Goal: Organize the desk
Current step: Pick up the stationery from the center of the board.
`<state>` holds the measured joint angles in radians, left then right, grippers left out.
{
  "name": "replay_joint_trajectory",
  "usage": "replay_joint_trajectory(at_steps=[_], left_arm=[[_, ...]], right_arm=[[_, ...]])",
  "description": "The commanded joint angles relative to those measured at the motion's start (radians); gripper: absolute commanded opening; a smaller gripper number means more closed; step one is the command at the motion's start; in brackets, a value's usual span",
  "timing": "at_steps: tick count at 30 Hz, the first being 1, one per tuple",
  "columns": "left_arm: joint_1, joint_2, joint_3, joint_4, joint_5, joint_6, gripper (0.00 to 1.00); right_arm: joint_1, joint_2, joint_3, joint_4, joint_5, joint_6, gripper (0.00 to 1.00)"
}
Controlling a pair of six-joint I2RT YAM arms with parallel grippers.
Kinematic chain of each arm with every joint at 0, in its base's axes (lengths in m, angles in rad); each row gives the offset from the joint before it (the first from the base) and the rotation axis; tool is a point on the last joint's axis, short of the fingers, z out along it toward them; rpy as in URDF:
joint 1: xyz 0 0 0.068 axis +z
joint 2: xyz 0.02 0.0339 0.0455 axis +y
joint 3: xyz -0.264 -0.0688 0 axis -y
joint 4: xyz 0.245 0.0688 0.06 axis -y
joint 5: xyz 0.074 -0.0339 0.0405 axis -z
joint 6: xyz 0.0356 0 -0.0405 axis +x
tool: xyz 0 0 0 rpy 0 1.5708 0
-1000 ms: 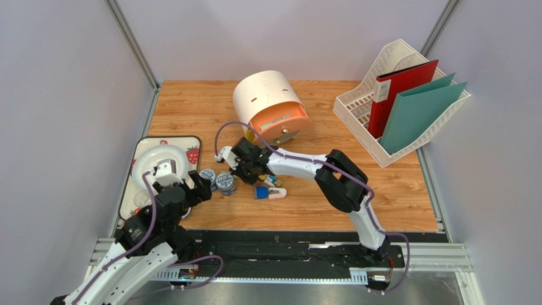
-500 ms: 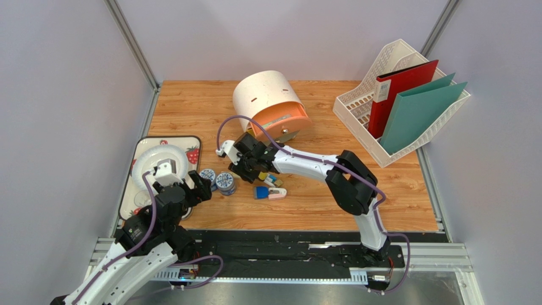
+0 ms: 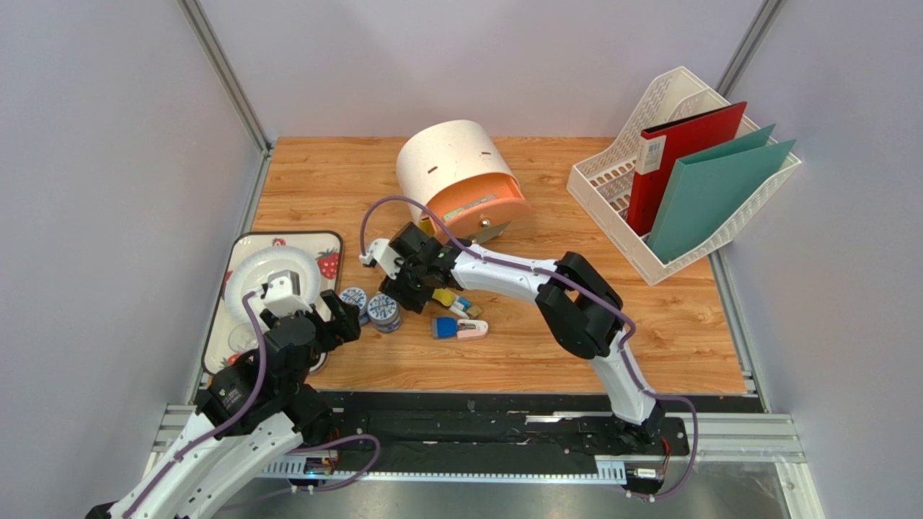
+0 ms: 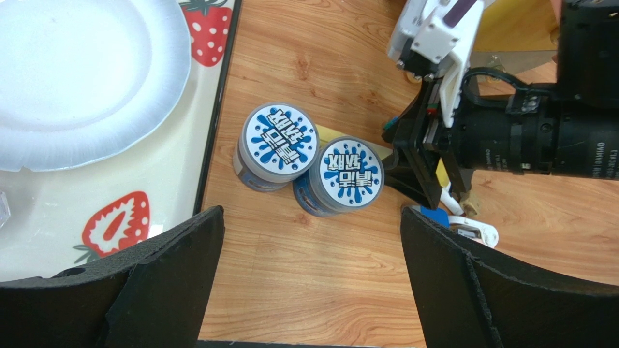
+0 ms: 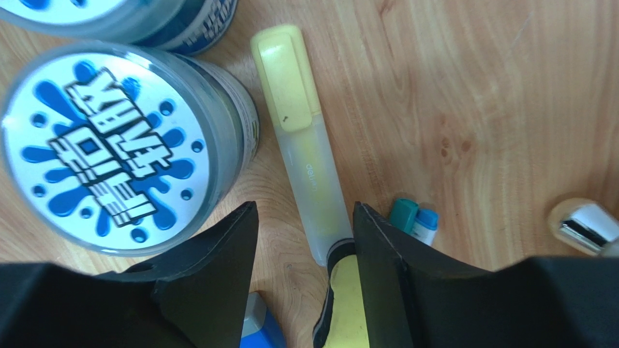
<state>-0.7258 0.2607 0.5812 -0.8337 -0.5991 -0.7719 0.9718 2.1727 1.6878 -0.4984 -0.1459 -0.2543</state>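
Note:
The desk [image 3: 325, 184] is a wood-grain tabletop. My right gripper [image 3: 417, 290] hangs low over a small clutter at its middle. In the right wrist view this gripper [image 5: 305, 210] is open. A yellow highlighter [image 5: 301, 138] lies flat on the wood, its near end between the fingers and close to the right one. Two round jars with blue splash lids [image 3: 354, 297] [image 3: 382, 309] stand just left of it; one jar [image 5: 109, 145] nearly touches the left finger. My left gripper [image 4: 311, 217] is wide open and empty above bare wood just short of the jars [image 4: 278, 141] [image 4: 349, 172].
A strawberry-print tray [image 3: 325, 243] with a white plate [image 3: 271, 270] sits at the left edge. A cream round box with an orange drawer [image 3: 460, 178] stands behind the clutter. A white file rack [image 3: 618, 195] holds folders at the right. A blue-and-white item [image 3: 458, 328] and small caps [image 5: 413, 220] lie nearby.
The right gripper's jaws have gone from shut to apart, and its wrist has shifted slightly left toward the jars. The left arm and the jars have not moved.

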Motion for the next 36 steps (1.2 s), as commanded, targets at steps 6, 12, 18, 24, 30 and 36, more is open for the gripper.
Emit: replay_joint_trajectory(at_steps=[6,12,18,24,30,36], left_arm=[[0.003,-0.003,0.014,0.019,-0.004,0.010,0.99],[0.003,0.000,0.011,0.024,-0.001,0.006,0.99],[0.003,0.003,0.009,0.027,0.002,0.006,0.99],[0.003,0.002,0.011,0.025,0.002,0.006,0.99],[0.003,0.003,0.008,0.025,0.005,0.005,0.99],[0.003,0.000,0.011,0.024,0.009,0.005,0.99]], right_arm=[[-0.008,0.041,0.039,-0.020,-0.006,-0.049,0.57],[-0.010,0.085,0.052,-0.032,0.012,-0.049,0.57],[-0.008,0.104,0.029,-0.026,0.035,-0.030,0.43],[-0.010,0.087,-0.017,0.001,0.043,-0.011,0.23],[-0.008,0.079,-0.025,0.003,0.052,-0.008,0.09],[-0.010,0.062,-0.016,0.006,0.058,-0.003,0.00]])
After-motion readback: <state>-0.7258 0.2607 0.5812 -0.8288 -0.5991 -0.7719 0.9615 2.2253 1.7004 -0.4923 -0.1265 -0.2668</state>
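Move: Some 3 cm to the left of the right hand, 1 cm farther out and about 2 cm below lies the yellow highlighter, its tail end between the open fingers. The near jar stands about 3 cm back and 5 cm left, the other jar 1 cm back and 11 cm left. A yellow block sits level ahead, 5 cm to the right, and a blue brush 5 cm back and 6 cm right. From the left hand the highlighter is roughly 11 cm ahead, 7 cm right and 16 cm down. Sinking about 2 cm beside the near jar, the half-open right hand brings its fingers down around the tail half of the yellow highlighter, then eases about 1 cm forward at that height while they close. The pads pinch its barrel from both sides, the grip tightening as the hand comes to rest, still pointing steeply down and to the left. ##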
